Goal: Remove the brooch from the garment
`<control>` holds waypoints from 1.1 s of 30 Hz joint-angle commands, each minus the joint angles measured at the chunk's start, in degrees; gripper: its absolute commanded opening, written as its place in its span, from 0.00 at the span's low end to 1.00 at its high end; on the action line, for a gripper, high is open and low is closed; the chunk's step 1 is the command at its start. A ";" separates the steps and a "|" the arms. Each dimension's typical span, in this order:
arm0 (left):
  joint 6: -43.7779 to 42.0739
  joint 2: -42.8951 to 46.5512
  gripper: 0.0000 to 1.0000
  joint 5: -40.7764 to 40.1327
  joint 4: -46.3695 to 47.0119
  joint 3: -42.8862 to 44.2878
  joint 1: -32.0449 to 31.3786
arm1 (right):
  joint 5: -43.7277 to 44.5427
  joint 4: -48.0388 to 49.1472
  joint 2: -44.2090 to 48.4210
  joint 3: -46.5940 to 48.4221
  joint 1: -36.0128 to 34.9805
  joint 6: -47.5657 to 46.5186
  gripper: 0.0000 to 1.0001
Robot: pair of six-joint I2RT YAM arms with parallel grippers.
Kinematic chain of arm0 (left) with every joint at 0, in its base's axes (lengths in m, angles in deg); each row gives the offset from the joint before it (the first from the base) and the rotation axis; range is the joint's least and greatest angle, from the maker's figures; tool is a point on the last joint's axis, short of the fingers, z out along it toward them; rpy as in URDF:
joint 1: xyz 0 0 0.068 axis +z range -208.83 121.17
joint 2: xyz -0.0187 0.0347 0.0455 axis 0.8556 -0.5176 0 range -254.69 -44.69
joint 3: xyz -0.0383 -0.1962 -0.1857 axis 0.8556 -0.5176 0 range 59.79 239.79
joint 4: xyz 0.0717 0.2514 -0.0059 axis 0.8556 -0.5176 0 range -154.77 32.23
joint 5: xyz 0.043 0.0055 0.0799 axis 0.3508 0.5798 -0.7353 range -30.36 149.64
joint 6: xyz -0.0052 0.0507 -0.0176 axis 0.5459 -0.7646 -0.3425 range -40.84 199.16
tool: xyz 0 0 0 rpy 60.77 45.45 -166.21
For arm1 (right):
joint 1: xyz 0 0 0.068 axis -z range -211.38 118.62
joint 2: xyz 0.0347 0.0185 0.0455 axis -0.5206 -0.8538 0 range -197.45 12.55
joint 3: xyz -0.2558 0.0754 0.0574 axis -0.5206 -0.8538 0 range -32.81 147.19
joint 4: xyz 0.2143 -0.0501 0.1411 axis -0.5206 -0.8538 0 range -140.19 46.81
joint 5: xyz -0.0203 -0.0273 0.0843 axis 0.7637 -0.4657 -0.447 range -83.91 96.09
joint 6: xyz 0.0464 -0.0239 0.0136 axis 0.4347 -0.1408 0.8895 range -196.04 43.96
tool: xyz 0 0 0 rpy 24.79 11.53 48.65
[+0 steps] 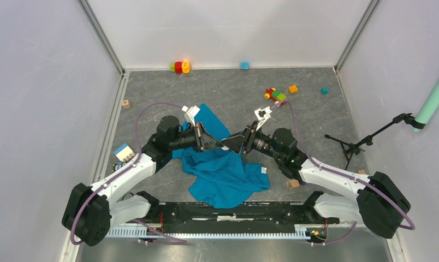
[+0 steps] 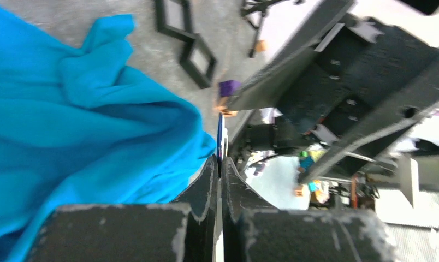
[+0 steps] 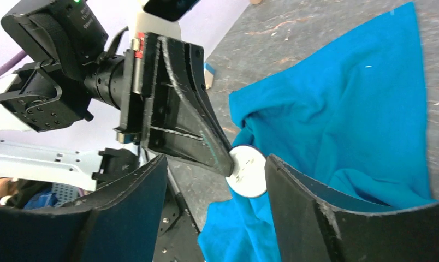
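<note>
The garment is a crumpled blue cloth lying between the two arms. My left gripper is shut, and its tips pinch the rim of the brooch. In the right wrist view the brooch shows as a small pale round disc with a dark rim, held in the air above the garment. In the left wrist view the brooch shows edge-on, sticking out beyond the shut left gripper beside the garment. My right gripper is open, one finger close on each side of the brooch and the left gripper's tip, gripping nothing.
Toy blocks sit at the back wall, with more coloured blocks to the back right. A small tripod stand is on the right. A wooden cube lies near the right arm, and black square frames lie beyond the cloth.
</note>
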 commanded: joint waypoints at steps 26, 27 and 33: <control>-1.72 -34.63 0.02 -5.61 7.12 5.93 -11.50 | 15.41 -58.06 12.91 4.30 25.78 -29.23 0.99; 0.46 -35.24 0.02 -5.23 9.48 3.58 -7.03 | 15.21 -57.58 12.67 3.76 26.73 -28.94 0.99; -4.63 -25.12 0.02 -30.41 -7.02 0.24 8.34 | 10.44 -52.61 9.49 -0.61 31.93 -27.92 0.99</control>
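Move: At the left hand's closed fingertips sits the brooch, about 1 cm beyond the hand point to the right; the garment's middle lies some 17 cm below that hand and 6 cm back, its white tag roughly 15 cm right and 9 cm back. From the right hand the brooch is 1 cm left, between its open tips; the far black frame lies about 18 cm right, 3 cm ahead, the near one 21 cm right, 5 cm back, both 21 cm below. Letting the brooch stay in the left fingers, the right hand opens the rest of the way and swings about 24 cm right and 14 cm down towards the black frames, rolling strongly. The left hand, still shut, dips, draws back and left, plunges to some 16 cm lower onto the garment, then sweeps quickly forward and right, dragging cloth along. ##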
